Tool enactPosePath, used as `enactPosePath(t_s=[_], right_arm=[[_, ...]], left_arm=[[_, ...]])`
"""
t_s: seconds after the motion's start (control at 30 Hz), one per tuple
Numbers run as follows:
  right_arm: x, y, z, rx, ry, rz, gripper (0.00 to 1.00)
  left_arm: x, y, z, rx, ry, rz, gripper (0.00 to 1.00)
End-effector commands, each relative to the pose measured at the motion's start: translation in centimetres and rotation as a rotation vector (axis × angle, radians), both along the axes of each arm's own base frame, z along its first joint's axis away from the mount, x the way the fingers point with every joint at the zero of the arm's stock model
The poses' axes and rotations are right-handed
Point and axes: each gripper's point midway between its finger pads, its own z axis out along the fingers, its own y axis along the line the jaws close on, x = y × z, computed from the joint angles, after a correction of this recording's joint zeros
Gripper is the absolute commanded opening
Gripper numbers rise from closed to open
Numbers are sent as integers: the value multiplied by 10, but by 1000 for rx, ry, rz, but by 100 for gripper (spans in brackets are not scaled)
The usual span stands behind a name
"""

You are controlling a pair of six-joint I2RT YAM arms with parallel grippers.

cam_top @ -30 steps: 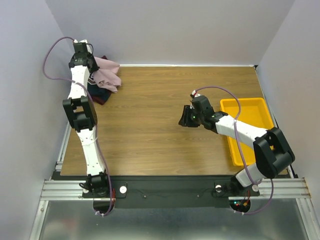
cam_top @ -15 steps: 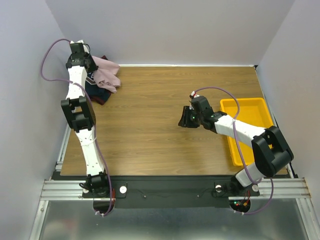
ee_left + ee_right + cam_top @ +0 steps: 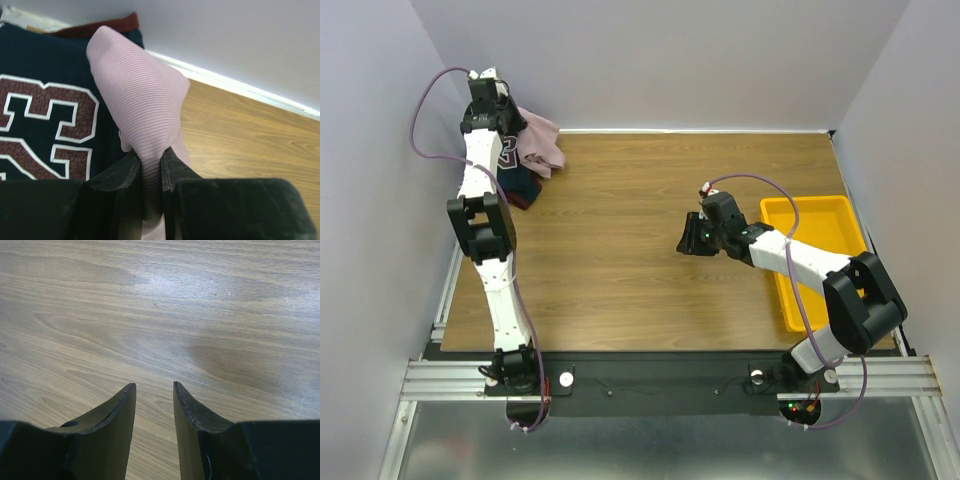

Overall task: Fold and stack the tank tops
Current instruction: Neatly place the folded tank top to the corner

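Observation:
The dusty pink tank top hangs bunched at the table's far left corner. My left gripper is shut on it; in the left wrist view the pink ribbed cloth is pinched between the fingers. Under it lies the navy tank top with the white-red "23". A maroon tank top edge shows beyond the navy one. My right gripper is open and empty above bare wood near the table's middle.
A yellow plastic tray sits at the right edge of the wooden table. Walls stand close on the left, back and right. The left arm reaches along the left wall.
My left gripper has lifted slightly and shifted right with the pink tank top, pulling the cloth up off the navy one. The right arm has not moved.

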Motion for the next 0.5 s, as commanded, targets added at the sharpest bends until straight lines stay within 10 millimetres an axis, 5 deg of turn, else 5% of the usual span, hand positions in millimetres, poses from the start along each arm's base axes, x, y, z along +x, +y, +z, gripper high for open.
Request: enactPosePath(t_s=[0.0,0.1,0.3,0.47], right_arm=[[17,5,24,30,-66,-11,41],[18,3,26,26,-75,-22,41],[18,4,24,24,-71,-20,41],[17,6,21,27,-59,-10,41]], left_arm=[[0,-3,157,15,-371,-16,0],[1,-8,171,-2,-413,-38,0],[-6,14,177,-27,-443,11,0],[-14,53,124,-97,-327,114,0]])
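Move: The pink tank top already hangs from the left hand beside the stack it is to go onto. The navy "23" tank top on that stack has its middle about 7 cm back from the left hand, 6 cm to its left and 18 cm below. The table's far left corner is roughly 3 cm ahead, 13 cm left and 20 cm down. From the idle right hand, the navy tank top lies some 28 cm ahead and 46 cm left, 7 cm lower. The pink tank top stays pinched in the left hand and is drawn up, away from the stack, by some 8 to 9 cm. As the hand climbs, its fingers tip upward about 15 degrees towards the far wall, and near the top it swings left about 2 cm, towards the corner side. ##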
